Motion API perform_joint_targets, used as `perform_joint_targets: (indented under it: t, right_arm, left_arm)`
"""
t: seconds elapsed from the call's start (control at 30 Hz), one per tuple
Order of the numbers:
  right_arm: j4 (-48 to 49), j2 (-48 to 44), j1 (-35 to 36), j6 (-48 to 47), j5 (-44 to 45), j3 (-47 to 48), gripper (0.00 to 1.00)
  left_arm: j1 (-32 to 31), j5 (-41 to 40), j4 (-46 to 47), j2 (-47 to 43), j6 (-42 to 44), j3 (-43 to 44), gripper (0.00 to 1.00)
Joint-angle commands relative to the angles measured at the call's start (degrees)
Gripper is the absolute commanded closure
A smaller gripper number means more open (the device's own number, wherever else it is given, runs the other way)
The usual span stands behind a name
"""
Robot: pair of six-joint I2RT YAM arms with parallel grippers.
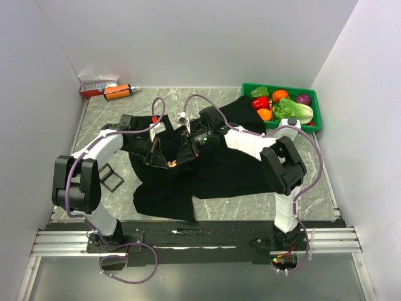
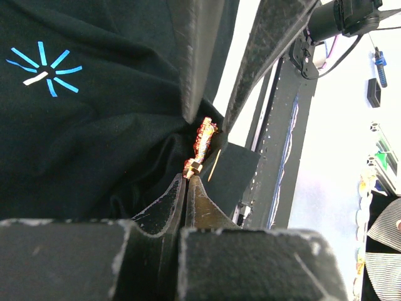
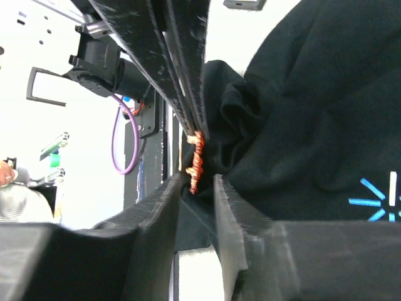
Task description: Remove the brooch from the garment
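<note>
The black garment [image 1: 213, 175] lies spread over the middle of the table, with its blue starburst mark showing in the left wrist view [image 2: 44, 69]. The tiny orange brooch [image 1: 172, 163] is held in the air between the two grippers. My left gripper [image 2: 188, 178] is shut on the brooch's lower end [image 2: 204, 137]. My right gripper [image 3: 197, 179] is partly open, and the brooch [image 3: 197, 163] hangs between its fingers. In the top view the left gripper [image 1: 165, 162] and right gripper [image 1: 180, 159] meet tip to tip.
A green bin [image 1: 316, 110] of vegetables stands at the back right. An orange cylinder with a black cap [image 1: 117, 92] and a red-white box [image 1: 97, 86] lie at the back left. A black wire frame [image 1: 111, 177] lies by the left arm. Walls close in three sides.
</note>
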Motion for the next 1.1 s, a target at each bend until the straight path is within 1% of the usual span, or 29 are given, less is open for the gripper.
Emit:
perform_joint_targets:
  t: [0.0, 0.03, 0.13, 0.17, 0.2, 0.23, 0.27, 0.3, 0.33, 0.37, 0.4, 0.43, 0.47, 0.5, 0.53, 0.6, 0.63, 0.7, 0.8, 0.83, 0.87, 0.93, 0.97, 1.0, 1.07]
  right_arm:
    - [1.21, -0.52, 1.65, -0.58, 0.19, 3.60, 0.70]
    - [1.04, -0.43, 2.00, -0.67, 0.63, 4.04, 0.74]
    - [1.65, -0.25, 1.91, -0.41, 1.24, 4.48, 0.84]
    - [1.13, -0.51, 2.00, -0.76, 2.38, 4.57, 0.91]
    - [0.78, -0.60, 1.91, -1.63, 2.91, 4.66, 0.94]
    - [-0.01, -0.78, 2.00, -2.51, 3.44, 5.18, 0.99]
    - [-1.24, -1.04, 2.00, -5.22, 4.40, 5.62, 1.00]
    - [-3.69, -1.30, 1.91, -6.55, 5.02, 5.97, 1.00]
    - [-5.28, -1.74, 2.00, -8.30, 6.07, 6.67, 1.00]
    - [-6.42, -3.31, 1.83, -11.89, 7.04, 6.76, 1.00]
    - [-6.87, -4.46, 1.82, -13.75, 9.40, 5.81, 1.00]
    - [-6.53, -5.95, 1.82, -15.25, 10.99, 4.84, 1.00]
    - [-5.39, -9.18, 1.91, -17.61, 12.66, 3.61, 1.00]
    - [-1.99, -10.78, 1.91, -18.59, 15.81, 0.82, 1.00]
    - [-0.56, -12.36, 1.91, -19.21, 16.80, -0.60, 1.00]
    - [0.77, -15.36, 2.09, -22.02, 18.12, -1.67, 1.00]
    - [1.90, -15.98, 2.26, -22.64, 19.08, -1.76, 1.00]
    - [2.61, -17.56, 2.87, -25.01, 20.05, -1.85, 1.00]
    - [7.35, -20.02, 3.84, -28.09, 23.56, -3.68, 1.00]
    - [8.93, -21.16, 4.02, -28.27, 24.70, -4.30, 1.00]
    - [12.34, -21.69, 4.11, -28.71, 25.50, -4.92, 1.00]
    - [16.13, -22.92, 5.42, -29.32, 28.30, -7.55, 1.00]
    - [22.24, -24.49, 6.12, -30.54, 30.93, -9.13, 1.00]
    - [24.65, -25.29, 6.74, -31.34, 31.83, -12.01, 1.00]
    - [28.79, -25.83, 8.06, -32.66, 34.72, -13.36, 1.00]
  left_arm:
    - [0.12, 1.79, -0.28, -1.34, 0.08, 2.44, 0.99]
    - [0.03, 1.62, -0.46, -1.25, 0.17, 2.70, 0.99]
    - [0.12, 1.35, -0.90, -0.99, 0.52, 2.96, 0.99]
    - [0.12, 1.18, -0.99, -0.81, 0.52, 2.88, 0.99]
    - [0.12, 1.00, -0.82, -0.81, 0.17, 2.96, 0.99]
    - [0.12, 0.74, -0.55, -0.99, -0.01, 3.05, 0.97]
    - [0.12, 0.56, -0.03, -0.99, -0.71, 3.14, 0.95]
    - [0.12, -0.05, 0.33, -1.08, -1.23, 3.14, 0.91]
    - [0.12, -0.49, 0.94, -1.25, -2.02, 3.31, 0.84]
    - [0.21, -0.75, 1.38, -1.43, -3.77, 3.40, 0.72]
    - [0.64, -1.02, 2.34, -2.04, -4.57, 3.49, 0.68]
    - [0.82, -0.85, 2.96, -2.48, -5.28, 3.49, 0.61]
    - [1.17, -0.58, 3.40, -2.92, -6.94, 3.49, 0.59]
    - [2.04, 0.38, 4.36, -3.71, -7.82, 3.67, 0.57]
    - [2.49, 0.73, 4.63, -4.15, -8.62, 3.84, 0.54]
    - [3.71, 1.09, 5.07, -5.11, -10.11, 4.45, 0.51]
    - [4.07, 1.00, 5.07, -5.38, -10.20, 4.63, 0.45]
    - [5.21, 0.56, 5.07, -5.91, -10.21, 5.07, 0.43]
    - [6.35, -0.58, 7.26, -6.00, -11.34, 4.38, 0.43]
    - [6.62, -0.41, 9.10, -6.00, -12.91, 3.94, 0.43]
    - [6.80, -0.41, 10.25, -5.91, -13.71, 3.67, 0.43]
    - [6.89, 0.03, 11.84, -5.56, -14.95, 2.88, 0.43]
    - [6.89, 0.73, 12.89, -5.47, -15.82, 2.79, 0.42]
    - [6.89, 0.82, 13.25, -5.12, -16.18, 2.61, 0.42]
    - [6.89, 1.00, 12.99, -4.77, -16.10, 2.87, 0.42]
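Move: My left fingers are already shut on one end of the brooch, whose middle lies about 2 cm to their right. From my half-open right hand that middle is some 3 cm left, 1 cm back and 1 cm lower, the free end already lying between its fingers. The garment's blue flower lies about 10 cm ahead of my left hand, 6 cm to its right and 9 cm lower. My right hand eases about 1 cm left and pinches the free end of the brooch shut. Only then does my left hand open, let go of its end and draw away forward, up and left, turning slightly counter-clockwise. Keeping its pinch, my right hand edges forward, shifts back right a little, then lifts some 10 cm clear upward, rolling about 55 degrees about its fingers so that its forward side turns up. ##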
